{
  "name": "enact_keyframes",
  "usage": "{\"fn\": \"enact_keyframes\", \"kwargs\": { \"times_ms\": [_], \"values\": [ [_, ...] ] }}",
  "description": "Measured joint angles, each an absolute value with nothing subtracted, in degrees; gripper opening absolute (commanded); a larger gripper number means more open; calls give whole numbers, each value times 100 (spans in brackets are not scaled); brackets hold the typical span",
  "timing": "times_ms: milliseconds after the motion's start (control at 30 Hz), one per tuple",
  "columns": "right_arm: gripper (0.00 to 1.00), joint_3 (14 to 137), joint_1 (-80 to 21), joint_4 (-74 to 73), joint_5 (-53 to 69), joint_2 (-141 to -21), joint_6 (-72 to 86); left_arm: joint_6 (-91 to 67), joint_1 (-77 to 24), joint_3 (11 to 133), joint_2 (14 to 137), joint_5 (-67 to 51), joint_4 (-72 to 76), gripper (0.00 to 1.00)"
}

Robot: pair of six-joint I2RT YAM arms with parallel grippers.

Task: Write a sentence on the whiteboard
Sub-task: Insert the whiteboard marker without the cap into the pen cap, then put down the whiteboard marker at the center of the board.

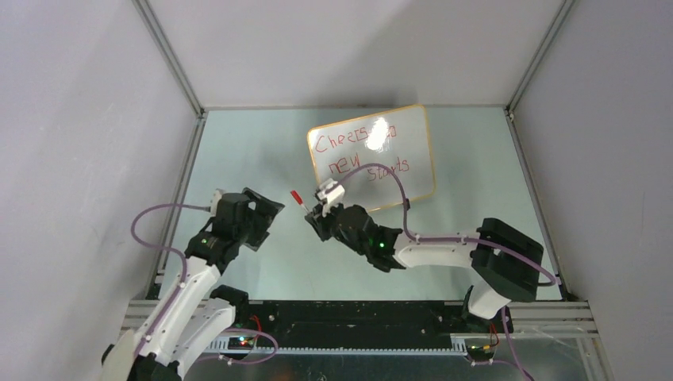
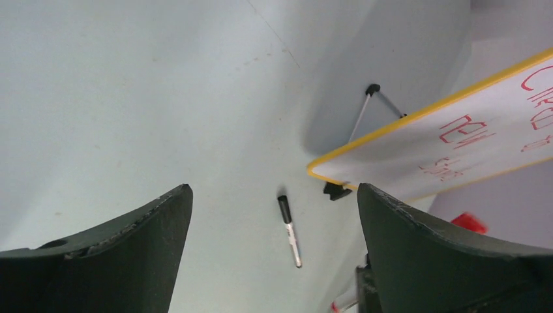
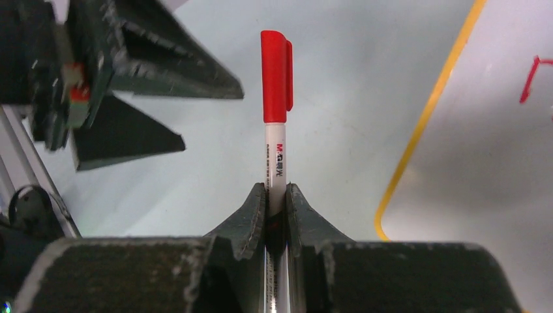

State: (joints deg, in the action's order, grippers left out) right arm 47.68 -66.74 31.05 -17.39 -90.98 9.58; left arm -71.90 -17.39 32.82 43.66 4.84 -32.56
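The whiteboard [image 1: 413, 171] stands tilted at the back of the table, its orange rim showing in both wrist views [image 2: 417, 114] [image 3: 417, 130]. The sentence [image 1: 344, 166] is in red marker in two rows, partly washed out by glare; part of it shows in the left wrist view [image 2: 466, 128]. My right gripper [image 1: 316, 213] [image 3: 276, 189] is shut on a white marker with a red cap [image 3: 276, 78] [image 1: 296, 197], which points away from the board towards the left gripper. My left gripper [image 1: 270, 213] [image 2: 274, 189] is open and empty, just left of the cap.
A black-capped marker [image 2: 289, 231] lies on the table below the right arm, near the board's black clip foot [image 2: 336, 190]. A thin support leg [image 2: 372, 89] props the board. Grey walls enclose the table on three sides.
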Motion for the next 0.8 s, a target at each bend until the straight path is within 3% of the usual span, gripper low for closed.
{"fn": "enact_keyframes", "kwargs": {
  "times_ms": [267,333,367,433,533,667,800],
  "values": [
    [5,5933,-6554,2008,-1723,-9937,1551,-6394,-1559,3291,3728,1164,-3726,100],
    [20,6084,-6549,1739,-1721,-10101,1647,-6226,-1557,3291,3656,1275,-3754,99],
    [40,6117,-6547,1647,-1717,-10149,1682,-6128,-1557,3291,3621,1347,-3756,100],
    [58,6143,-6539,1463,-1697,-10191,1778,-5946,-1557,3291,3544,1490,-3758,99],
    [69,6154,-6521,1310,-1616,-10191,1846,-5693,-1555,3291,3435,1667,-3760,99],
    [98,6169,-6490,1109,-1553,-10162,1879,-5356,-1555,3288,3304,1863,-3739,99],
    [99,6169,-6460,694,-1520,-9874,1839,-5030,-1555,3232,3164,1955,-3573,99]
  ]
}}
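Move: The right hand already holds the capped red marker, cap end out; the patch of table it is taken to lies about 12 cm below and 2 cm ahead, roughly 1 cm to the right. From that hand the black marker lies some 12 cm right and 4 cm back on the table, and the whiteboard's middle about 17 cm ahead, 16 cm right and 5 cm lower. From the open left hand, the red marker is about 10 cm right, 2 cm ahead and 3 cm higher. The right fingers open wide and let go of the red marker low over the table beside the black one, after the hand has edged forward-left and sunk about 5 cm, tipping some 15 degrees further down; still opening, it starts back to the right. The left hand, empty and wide open, draws off leftward about 6 cm and slightly up, its left side rolling up some 25 degrees. ##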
